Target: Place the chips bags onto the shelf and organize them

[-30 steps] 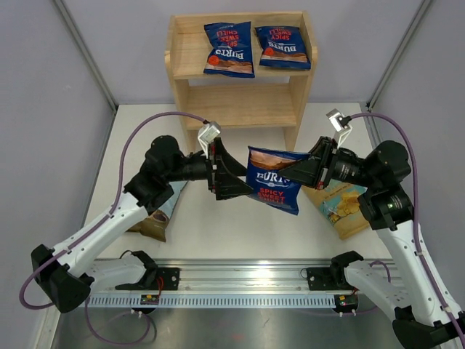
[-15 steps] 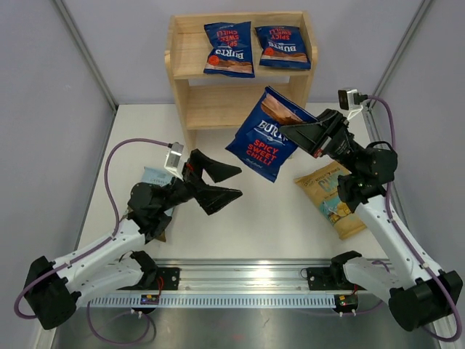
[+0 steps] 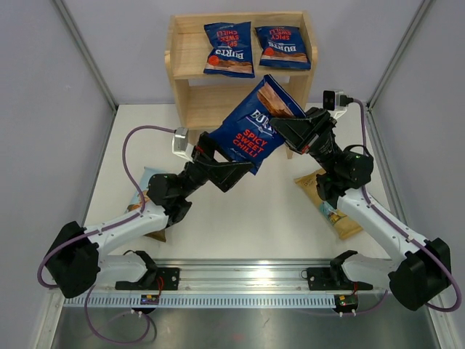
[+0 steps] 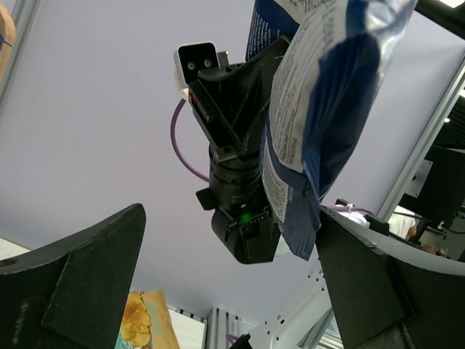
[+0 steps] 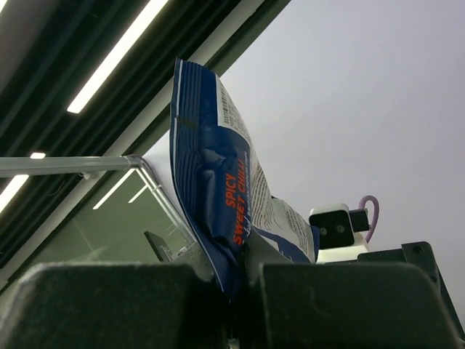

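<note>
A dark blue chips bag (image 3: 247, 132) hangs in the air in front of the shelf (image 3: 186, 45), tilted, with my right gripper (image 3: 282, 125) shut on its right edge. In the right wrist view that bag (image 5: 221, 193) rises from between the shut fingers, right gripper (image 5: 236, 291). My left gripper (image 3: 227, 164) is open just under the bag's lower left end, not touching it. Its wrist view looks up at the bag (image 4: 320, 109) between wide-open fingers, left gripper (image 4: 232, 291). Two more dark blue bags (image 3: 229, 49) (image 3: 282, 46) lie on the shelf's top tier.
A tan-yellow bag (image 3: 333, 202) lies on the table under my right arm and also shows in the left wrist view (image 4: 149, 323). A pale blue-white bag (image 3: 148, 179) lies partly hidden under my left arm. The shelf's lower tier (image 3: 232, 102) holds nothing visible.
My right gripper has carried the dark blue bag up and left, closer to the shelf. The left arm has swung back in under the bag with open jaws.
</note>
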{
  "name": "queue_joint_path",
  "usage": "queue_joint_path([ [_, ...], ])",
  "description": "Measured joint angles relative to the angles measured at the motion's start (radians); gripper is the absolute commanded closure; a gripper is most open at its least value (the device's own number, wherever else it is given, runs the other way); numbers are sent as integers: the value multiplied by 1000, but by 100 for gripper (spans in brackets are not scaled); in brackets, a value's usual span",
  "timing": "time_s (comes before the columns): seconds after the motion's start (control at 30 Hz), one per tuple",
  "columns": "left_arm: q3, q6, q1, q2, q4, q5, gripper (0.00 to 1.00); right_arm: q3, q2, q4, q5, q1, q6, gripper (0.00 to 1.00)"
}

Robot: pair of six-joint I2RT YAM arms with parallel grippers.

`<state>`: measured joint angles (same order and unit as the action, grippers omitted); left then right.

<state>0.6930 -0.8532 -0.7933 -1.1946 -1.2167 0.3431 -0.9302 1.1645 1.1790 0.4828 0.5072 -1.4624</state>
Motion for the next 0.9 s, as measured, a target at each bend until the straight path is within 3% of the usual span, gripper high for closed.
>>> queue_joint_path([
  [0.1,10,-11,-1,-21,-19,-9,3,30,-2,24,-48,2,2,100],
  [0.33,10,-3,-5,-11,-43,-68,23,94,-6,23,-98,3,31,100],
  [0.37,10,0,-4,-8,-45,-72,28,96,-6,21,-100,3,35,100],
  [0.47,10,8,-5,5,-54,-89,56,97,-6,25,-101,3,45,100],
  [0.63,9,20,-8,23,-53,-119,80,123,-5,47,-127,6,57,100],
  [0.73,7,28,-12,35,-34,-132,92,123,-3,48,-126,9,64,82],
  [0.77,7,32,-13,41,-21,-138,94,123,-4,48,-126,9,70,59],
  [0.83,6,42,-11,63,12,-161,98,123,-7,43,-126,8,83,38],
  [0.87,6,50,-10,81,41,-171,99,123,-21,12,-124,9,117,20],
  [0.9,7,56,-8,99,62,-178,99,123,-31,-7,-126,9,124,13],
])
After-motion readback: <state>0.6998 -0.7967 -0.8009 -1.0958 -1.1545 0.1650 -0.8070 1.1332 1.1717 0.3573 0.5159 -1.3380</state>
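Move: Hanging from the right fingers, the blue chips bag has its middle about 6 cm left of the right hand, 2 cm ahead and 4 cm below. From the open left hand it lies some 6 cm to the right, 3 cm ahead and 6 cm above. On the upper shelf, roughly 32 cm ahead of the left hand and 5 cm lower, one bag lies straight ahead and another about 15 cm to the right. Closing from wide open, the left fingers pinch the blue bag's lower left end as the left hand rises about 3 cm and drifts a similar way left, turning some 10 degrees counter-clockwise. The right hand, still gripping the opposite end, first sinks about 3 cm and eases forward a little less, then opens its fingers well apart to give up its hold. ##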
